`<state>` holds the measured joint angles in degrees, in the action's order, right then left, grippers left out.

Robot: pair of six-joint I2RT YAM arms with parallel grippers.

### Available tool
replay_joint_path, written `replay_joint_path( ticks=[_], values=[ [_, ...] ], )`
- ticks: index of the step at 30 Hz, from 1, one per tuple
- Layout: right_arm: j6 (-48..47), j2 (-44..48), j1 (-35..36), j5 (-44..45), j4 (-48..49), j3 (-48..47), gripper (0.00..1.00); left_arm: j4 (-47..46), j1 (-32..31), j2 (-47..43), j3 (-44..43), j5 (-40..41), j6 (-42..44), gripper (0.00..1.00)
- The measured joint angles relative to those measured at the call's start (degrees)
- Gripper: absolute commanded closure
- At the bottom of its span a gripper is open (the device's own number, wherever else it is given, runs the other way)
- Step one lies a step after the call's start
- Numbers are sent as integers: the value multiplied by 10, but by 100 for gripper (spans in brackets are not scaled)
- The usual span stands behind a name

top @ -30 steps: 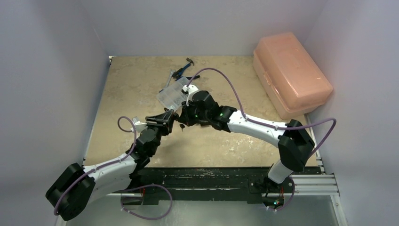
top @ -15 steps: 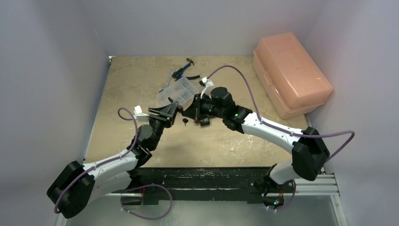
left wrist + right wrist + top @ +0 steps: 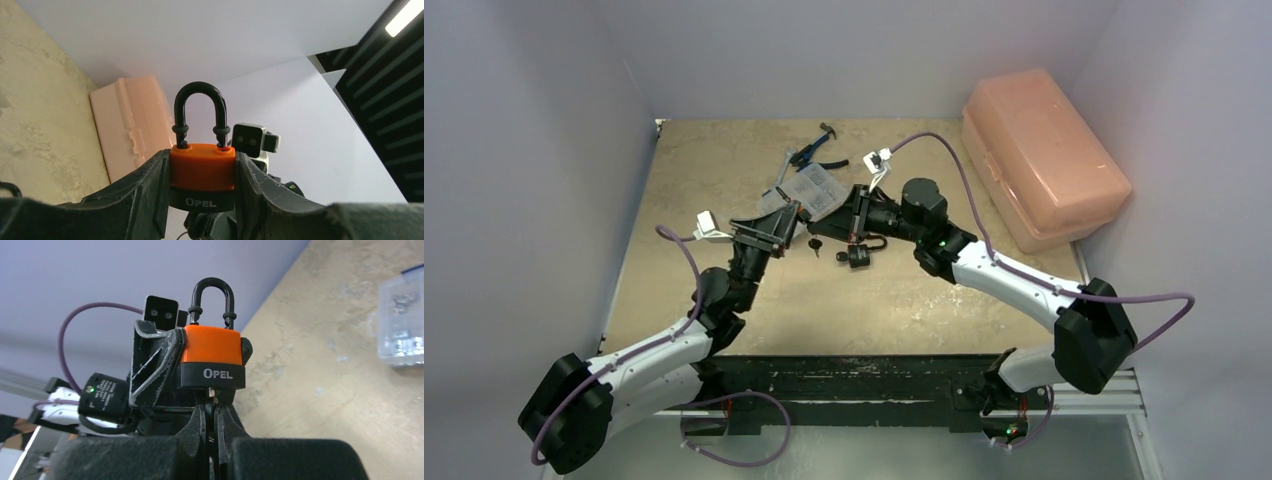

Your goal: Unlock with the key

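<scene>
An orange padlock [image 3: 202, 167] with a black base marked OPEL and a black shackle is clamped by its sides in my left gripper [image 3: 202, 154]. The right wrist view shows the same padlock [image 3: 212, 352] facing me, both shackle legs reaching the body. My right gripper [image 3: 212, 407] is shut on the key [image 3: 211, 390], whose silver blade sits at the padlock's underside. From above, the left gripper [image 3: 792, 222] and right gripper [image 3: 832, 228] meet nose to nose above the table's middle, with a small key [image 3: 814, 243] dangling below them.
A pink plastic case [image 3: 1044, 150] fills the back right corner. A clear parts box [image 3: 809, 192] and blue-handled pliers [image 3: 814, 150] lie behind the grippers. A small dark object [image 3: 861, 255] sits under the right gripper. Walls close in on three sides.
Both grippers, still joined at the padlock, have shifted toward the back of the table. Both grippers also rose higher above the table.
</scene>
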<state>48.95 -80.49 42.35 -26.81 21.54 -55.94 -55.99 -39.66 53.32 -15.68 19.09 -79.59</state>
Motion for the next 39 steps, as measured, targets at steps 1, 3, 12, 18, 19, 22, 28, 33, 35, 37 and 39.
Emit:
replay_joint_path(
  ticks=[1, 3, 12, 18, 19, 22, 28, 33, 35, 37, 39],
  values=[
    [8, 0, -3, -12, 13, 2, 100, -3, 0, -3, -3, -5, 9, 100],
    [23, 0, -8, -33, 37, 2, 100, -11, 0, -8, -9, -14, 26, 100],
    [92, 11, -19, -113, 178, 16, 100, -88, 0, -16, -39, -90, 93, 100],
    [102, 11, -19, -141, 223, 16, 100, -98, 0, -30, -48, -123, 121, 100],
    [100, 11, -19, -143, 223, 16, 100, -94, 0, -33, -49, -127, 127, 100],
    [84, 16, -19, -143, 209, 16, 100, -81, 0, -40, -51, -132, 140, 100],
    [27, 37, -19, -130, 134, 10, 74, -55, 0, -45, -52, -141, 156, 100],
    [-5, 42, -14, -124, 61, -1, 52, -24, -7, -45, -57, -174, 163, 100],
    [-27, 50, -14, -116, 28, -2, 47, -17, -8, -45, -57, -179, 163, 100],
    [-56, 63, -14, -103, -11, -2, 43, -8, -10, -45, -58, -183, 163, 100],
    [-90, 78, -14, -85, -51, -2, 40, 12, -14, -45, -63, -184, 165, 100]
  ],
)
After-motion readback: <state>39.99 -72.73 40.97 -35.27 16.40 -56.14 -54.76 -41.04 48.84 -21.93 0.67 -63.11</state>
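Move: My left hand grips the orange padlock. The key, held by its head in my right fingers and already in the padlock's underside, lies about 4 cm to its right and 1 cm back. From my right hand the orange padlock is some 4 cm left, 2 cm ahead, level. Roughly 27 cm below that hand, the black padlock is about 10 cm ahead and 8 cm right, the parts box some 27 cm ahead and 4 cm left. Together I lift the orange padlock and the key in it about 8 cm, drawing both hands back some 4 cm and tipping my left hand up roughly 20 degrees. Then both sink again by 3 to 4 cm, the left also easing right and rolling its left side up, while my right fingers open wide around the key's head; the left keeps its grip on the padlock body. ##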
